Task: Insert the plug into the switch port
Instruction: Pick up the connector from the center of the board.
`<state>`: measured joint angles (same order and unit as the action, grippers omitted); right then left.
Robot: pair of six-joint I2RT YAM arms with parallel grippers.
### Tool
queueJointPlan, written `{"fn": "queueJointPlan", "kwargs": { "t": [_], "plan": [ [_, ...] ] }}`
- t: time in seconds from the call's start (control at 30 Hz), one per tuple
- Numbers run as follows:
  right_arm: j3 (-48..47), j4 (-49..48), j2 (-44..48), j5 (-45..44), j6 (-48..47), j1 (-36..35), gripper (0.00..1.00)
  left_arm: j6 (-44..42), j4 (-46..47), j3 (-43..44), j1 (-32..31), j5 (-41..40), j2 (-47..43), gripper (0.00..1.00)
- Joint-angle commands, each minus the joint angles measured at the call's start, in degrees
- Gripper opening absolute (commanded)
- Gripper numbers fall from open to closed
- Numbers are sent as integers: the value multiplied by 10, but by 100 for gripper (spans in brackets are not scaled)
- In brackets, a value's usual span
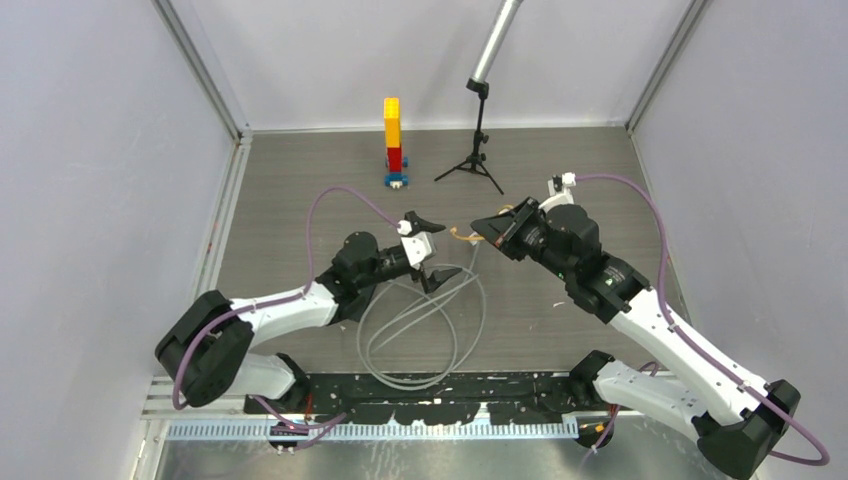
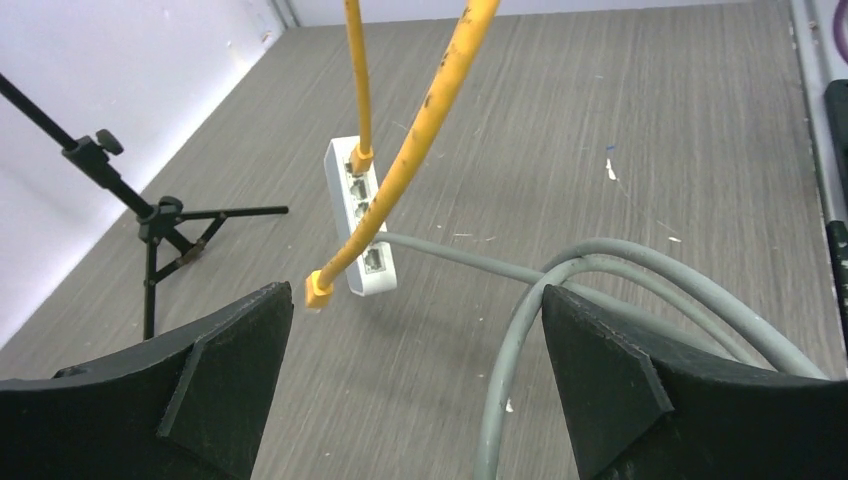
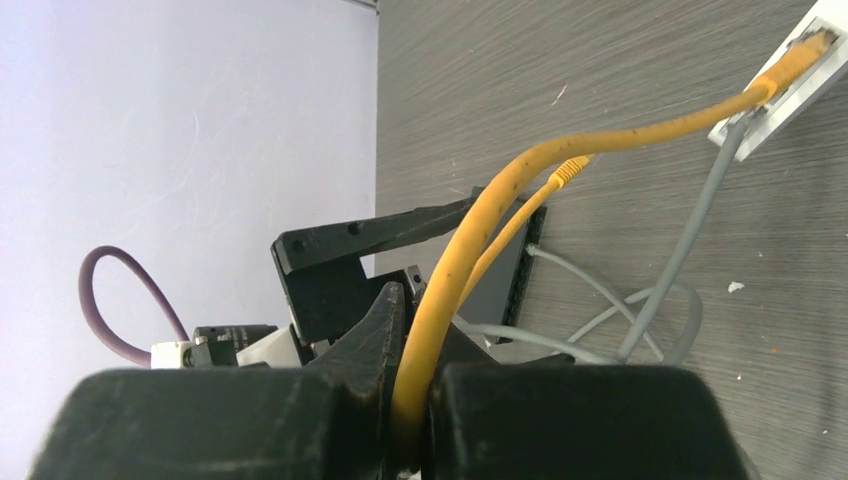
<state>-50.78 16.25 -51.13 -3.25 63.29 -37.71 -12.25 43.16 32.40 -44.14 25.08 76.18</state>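
A small white switch box [image 2: 361, 216] hangs in the air, its row of ports facing the left wrist camera. One end of a yellow cable [image 2: 432, 110] is seated in the top port [image 2: 360, 158]. The cable's other end carries the free yellow plug [image 2: 318, 291], which hangs in the air beside the box's lower end, close to an empty switch port [image 2: 376, 261]. My right gripper [image 3: 425, 350] is shut on the middle of the yellow cable [image 3: 520, 175], with the plug [image 3: 571, 170] dangling ahead of it. My left gripper [image 2: 415, 300] is open, empty and short of the box.
A grey cable [image 2: 560, 290] runs from the switch box into loose loops [image 1: 420, 330] on the table between the arms. A black tripod [image 1: 478, 150] and a yellow, red and blue brick tower [image 1: 393, 140] stand at the back. Walls close both sides.
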Motion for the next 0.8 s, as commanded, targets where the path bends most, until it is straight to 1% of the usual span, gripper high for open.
{"fn": "queueJointPlan", "kwargs": {
  "t": [0.0, 0.1, 0.17, 0.27, 0.3, 0.43, 0.6, 0.67, 0.77],
  "plan": [
    [-5, -53, 23, 16, 12, 4, 1, -25, 55, 23, -2, -41, 14, 97],
    [-8, -53, 27, 25, 16, 4, 0, -30, 59, 31, -2, -36, 29, 97],
    [-8, -52, 31, 48, 19, 4, 0, -37, 59, 37, -2, -33, 41, 92],
    [-6, -53, 38, 56, 23, 4, 0, -40, 60, 46, -2, -30, 53, 65],
    [-4, -52, 40, 57, 23, 4, 0, -37, 62, 49, -2, -26, 53, 62],
    [9, -46, 47, 53, 21, 4, 1, -21, 68, 54, -2, -4, 37, 61],
    [19, -44, 52, 49, 18, 5, 0, -13, 61, 55, -2, 4, 14, 59],
    [20, -42, 51, 51, 17, 6, 0, -13, 54, 57, -2, 6, 9, 53],
    [21, -43, 52, 52, 16, 6, 0, -18, 34, 64, -2, 10, 6, 36]
  ]
}}
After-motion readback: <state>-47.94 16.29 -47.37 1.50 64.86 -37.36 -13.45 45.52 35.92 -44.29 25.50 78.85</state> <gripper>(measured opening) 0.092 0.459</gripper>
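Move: The yellow connector hangs on its cable just off the open left fingers, roughly 2 cm ahead, 1 cm right and 1 cm above their midpoint. The right fingertips holding the cable are about 5 cm right of the left hand, 1 cm ahead and 7 cm higher. The white switch is some 8 cm right, 3 cm ahead and 5 cm lower. From the right hand, the connector is 4 cm left, 1 cm ahead and 6 cm below. Left hand eases forward-right, then rises some 2.5 cm, fingers half-closing around the connector; right draws back 2 cm. ##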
